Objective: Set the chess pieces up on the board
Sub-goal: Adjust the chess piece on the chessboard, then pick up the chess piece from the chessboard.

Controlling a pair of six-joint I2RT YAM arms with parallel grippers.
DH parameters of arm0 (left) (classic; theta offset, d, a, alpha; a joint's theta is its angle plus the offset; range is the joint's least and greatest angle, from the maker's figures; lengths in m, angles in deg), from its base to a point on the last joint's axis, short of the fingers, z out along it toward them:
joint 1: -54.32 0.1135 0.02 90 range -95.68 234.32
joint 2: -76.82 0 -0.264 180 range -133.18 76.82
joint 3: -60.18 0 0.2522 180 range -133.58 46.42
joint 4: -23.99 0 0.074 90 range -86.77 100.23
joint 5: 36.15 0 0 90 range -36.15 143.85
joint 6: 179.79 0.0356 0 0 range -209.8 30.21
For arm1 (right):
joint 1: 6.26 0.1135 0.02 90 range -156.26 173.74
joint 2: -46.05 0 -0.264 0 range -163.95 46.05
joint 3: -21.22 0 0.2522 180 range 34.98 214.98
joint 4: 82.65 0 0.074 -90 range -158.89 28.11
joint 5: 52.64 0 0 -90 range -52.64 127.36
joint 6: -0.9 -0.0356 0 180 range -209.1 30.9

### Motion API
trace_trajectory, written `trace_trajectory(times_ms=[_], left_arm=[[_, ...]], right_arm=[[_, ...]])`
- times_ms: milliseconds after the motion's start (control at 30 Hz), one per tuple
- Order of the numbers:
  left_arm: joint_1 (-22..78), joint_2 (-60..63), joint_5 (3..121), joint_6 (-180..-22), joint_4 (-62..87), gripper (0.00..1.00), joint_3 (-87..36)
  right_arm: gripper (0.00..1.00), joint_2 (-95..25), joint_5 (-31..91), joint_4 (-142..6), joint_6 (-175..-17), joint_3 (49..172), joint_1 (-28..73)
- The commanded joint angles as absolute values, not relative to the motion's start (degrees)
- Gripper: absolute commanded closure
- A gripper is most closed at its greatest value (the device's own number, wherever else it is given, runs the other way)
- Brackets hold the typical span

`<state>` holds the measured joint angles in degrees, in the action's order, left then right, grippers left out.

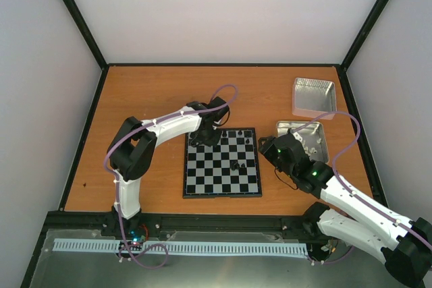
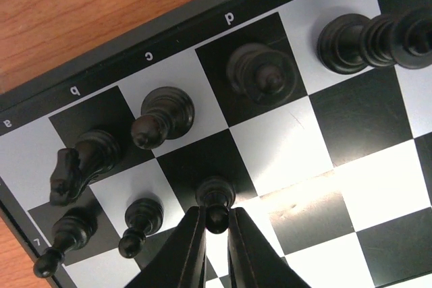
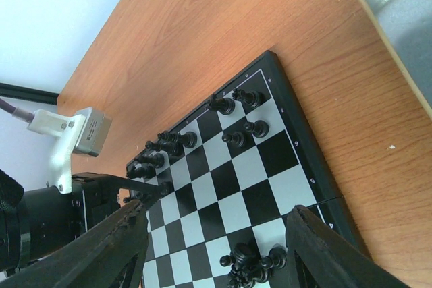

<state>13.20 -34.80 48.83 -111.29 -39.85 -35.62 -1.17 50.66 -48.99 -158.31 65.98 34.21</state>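
Observation:
The board (image 1: 209, 180) lies mid-table. Black chess pieces (image 1: 233, 133) stand along its far edge, and a small heap of them (image 1: 236, 165) lies near the middle. In the left wrist view my left gripper (image 2: 217, 224) is shut on the head of a black pawn (image 2: 216, 197), which stands on a dark second-row square. Beside it stand other pawns (image 2: 138, 224), a knight (image 2: 74, 166), a bishop (image 2: 158, 116) and taller pieces (image 2: 260, 72). My right gripper (image 3: 219, 217) hangs open just off the board's (image 3: 270, 160) right edge, holding nothing, with the heap (image 3: 253, 264) low between its fingers.
Two square silver tins sit right of the board. The far one (image 1: 314, 96) is at the back right. The near one (image 1: 316, 141), with small pale pieces inside, is partly covered by my right arm. Black frame rails edge the wooden table (image 1: 142, 92).

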Motion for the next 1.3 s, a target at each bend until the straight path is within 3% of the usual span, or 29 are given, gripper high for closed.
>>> trace_trajectory(times_ms=[0, 367, 500, 667, 833, 1267], left_arm=[[13.63, -35.42, 46.67, -110.98, -38.99, 0.89, -36.99], [13.63, -31.61, 50.58, -110.18, -38.56, 0.73, -37.11], [13.63, -28.29, 50.91, -110.31, -38.69, 0.68, -36.85], [13.63, -18.85, 50.70, -110.35, -34.06, 0.55, -31.82], [13.68, -9.67, 46.72, -111.26, -26.28, 0.50, -24.38], [13.63, 11.04, 36.79, -113.38, -14.81, 0.40, -6.02]], right_arm=[[0.44, -1.22, 51.91, -49.62, -157.41, 65.48, 33.64], [0.44, -1.58, 50.46, -48.07, -154.53, 65.43, 33.64], [0.44, -4.07, 46.90, -48.17, -146.56, 66.29, 33.64], [0.51, -11.52, 39.54, -42.39, -131.79, 71.41, 33.80], [0.54, -18.35, 39.15, -36.45, -124.04, 75.18, 36.75], [0.71, -35.87, 39.95, -31.64, -124.13, 85.22, 40.38]])
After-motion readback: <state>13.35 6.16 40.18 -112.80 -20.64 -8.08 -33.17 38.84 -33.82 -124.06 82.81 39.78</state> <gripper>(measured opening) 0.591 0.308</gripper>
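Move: The left hand is still closed on the head of the pawn standing on c7, its middle about 1 cm under the hand point; the b7 pawn is some 3 cm to the left, the c8 bishop 3 cm straight ahead. The right hand hangs open: the loose pawn by g3/g4 lies about 2 cm back, 7 cm left and 12 cm below, with the fallen cluster 3 cm left of that pawn, level with it. The left fingers open and let go of the c7 pawn, then the hand climbs straight up about 12 cm, tilting its fingers forward some 30 degrees, and swings about 5 cm left with a little back, away over the board's left part. Meanwhile the right hand sinks 8 cm and goes 6 cm left and slightly back towards the loose pawn, turning counter-clockwise to point steeply down and half closing its empty fingers, without reaching the pawn. ##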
